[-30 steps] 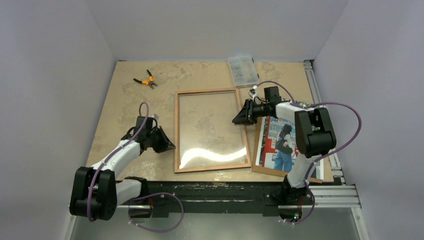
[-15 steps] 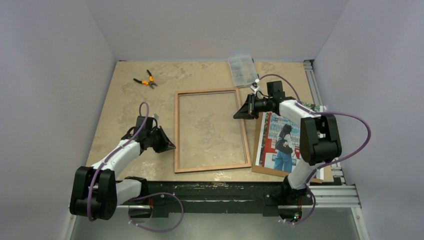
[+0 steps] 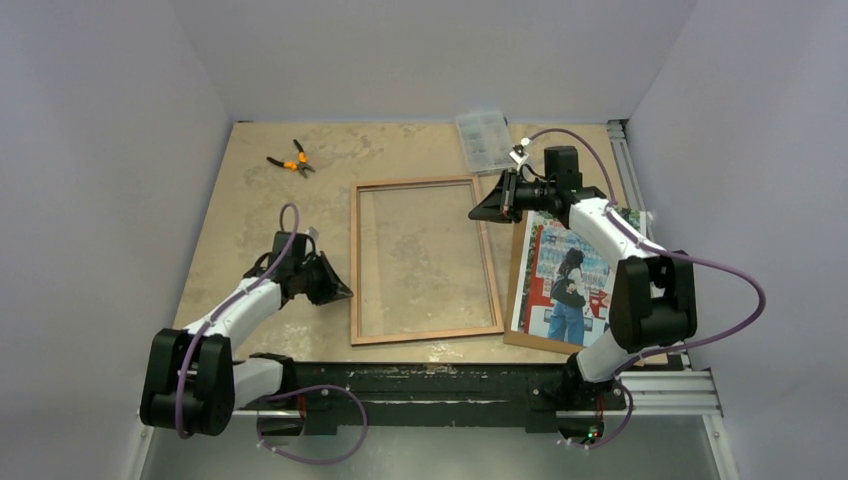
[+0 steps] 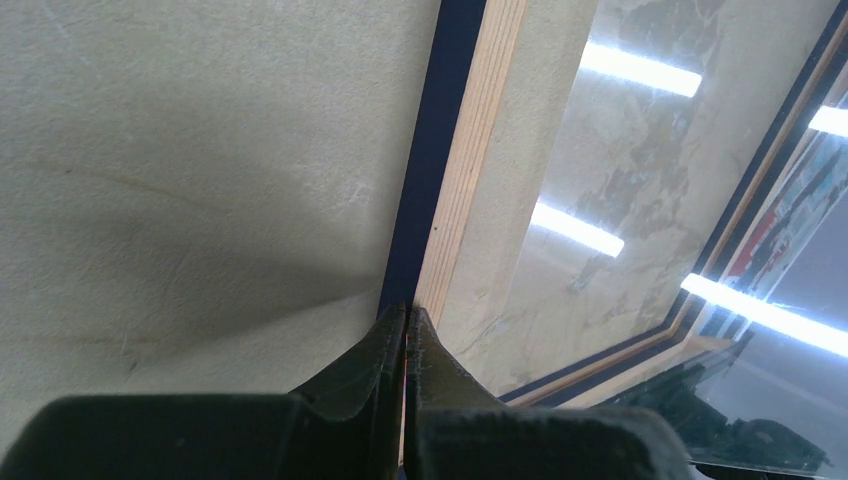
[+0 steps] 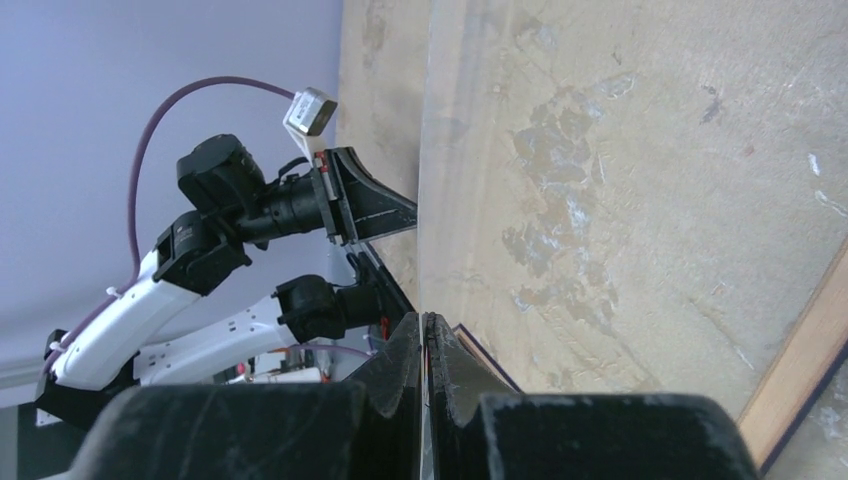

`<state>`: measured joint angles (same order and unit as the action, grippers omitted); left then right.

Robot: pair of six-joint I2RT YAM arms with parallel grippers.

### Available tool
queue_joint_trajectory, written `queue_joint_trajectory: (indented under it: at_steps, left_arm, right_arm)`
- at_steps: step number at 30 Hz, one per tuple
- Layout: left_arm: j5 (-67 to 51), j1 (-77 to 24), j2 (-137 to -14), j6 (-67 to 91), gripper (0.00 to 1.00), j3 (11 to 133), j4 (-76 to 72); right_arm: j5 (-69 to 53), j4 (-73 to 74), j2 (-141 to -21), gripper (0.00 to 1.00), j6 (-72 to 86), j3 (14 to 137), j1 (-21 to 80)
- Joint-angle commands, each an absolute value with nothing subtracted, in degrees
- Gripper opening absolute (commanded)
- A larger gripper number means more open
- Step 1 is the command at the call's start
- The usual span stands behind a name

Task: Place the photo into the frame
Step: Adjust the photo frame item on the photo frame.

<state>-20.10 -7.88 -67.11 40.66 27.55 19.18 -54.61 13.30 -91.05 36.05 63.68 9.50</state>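
Observation:
The frame (image 3: 357, 262) lies flat mid-table, wood-brown face up, its dark blue side edge (image 4: 432, 150) showing in the left wrist view. My left gripper (image 3: 347, 293) is shut with nothing between its fingers, its tips (image 4: 407, 312) against the frame's left rail. My right gripper (image 3: 474, 214) is high above the upper part of the frame's right rail. It (image 5: 424, 320) is shut on the thin edge of the clear pane (image 5: 421, 200). The photo (image 3: 560, 250) lies picture-up on a brown board (image 3: 522, 336) right of the frame, partly under the right arm.
Orange-handled pliers (image 3: 290, 160) lie at the far left. A clear parts box (image 3: 485, 140) stands at the far edge, just beyond the right gripper. An aluminium rail (image 3: 630, 170) runs along the table's right side.
My right gripper has closed and risen. The bright glare on the pane has vanished. The left arm has stayed put.

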Motion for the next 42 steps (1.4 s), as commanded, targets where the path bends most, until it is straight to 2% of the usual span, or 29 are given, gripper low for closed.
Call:
queue_joint_trajectory:
  at_steps: [1,12,32,36,38,39,40,42]
  left_arm:
    - [-21.1,-8.0,-72.3,38.6,0.00,26.8,17.1]
    - [-16.7,-8.6,-66.4,38.6,0.00,26.9,20.7]
    - [-17.2,-8.6,-65.9,38.3,0.01,27.2,20.8]
    - [-17.4,-8.6,-61.2,38.9,0.22,27.1,20.8]
    - [-17.9,-8.6,-58.4,39.6,0.42,26.6,20.0]
    - [-18.0,-8.6,-57.2,40.0,0.50,26.3,19.7]
    - [-18.0,-8.6,-56.0,40.3,0.54,26.0,19.4]
    - [-18.2,-8.6,-54.4,41.3,0.57,25.4,18.2]
  right_arm:
    - [-54.1,11.1,-88.6,0.00,39.4,65.5,10.5]
    - [-54.1,6.5,-88.3,0.00,43.2,64.5,12.4]
    - [-53.9,3.3,-87.9,0.00,46.9,65.3,14.3]
    - [-53.9,3.6,-87.6,0.00,47.0,65.5,14.3]
    - [-53.9,3.8,-87.5,0.00,46.9,65.3,14.3]
    - [-53.9,3.9,-87.5,0.00,46.7,65.3,14.3]
    - [-53.9,3.9,-87.5,0.00,46.7,65.1,14.3]
    - [-53.8,4.0,-87.5,0.00,46.6,65.0,14.3]
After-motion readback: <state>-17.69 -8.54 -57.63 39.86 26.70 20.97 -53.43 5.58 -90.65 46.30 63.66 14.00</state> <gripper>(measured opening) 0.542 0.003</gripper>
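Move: The left hand's closed fingertips stand at the outer side of the photo frame's left rim; the frame's middle is some 18 cm to this hand's right, 8 cm ahead and 2 cm lower. The clear sheet's left edge lies about 5 cm right, level with the hand. From the right hand, holding the sheet's raised right side, the frame's middle is about 9 cm left, 5 cm back and 16 cm down; the photo is roughly 27 cm right, 9 cm back, 17 cm down. The left hand's shut fingers push the frame's left rim about 1 cm to the right and slightly forward, then back off left, sink a centimetre or so just outside the rim, wait, and finally rise some 4 cm while opening about halfway and tilting up roughly 10 degrees. Meanwhile the right hand keeps its pinch on the clear sheet and carries it about 3 cm left and 2 cm up, bringing the sheet's far left edge towards the frame's left rim, then holds still. ##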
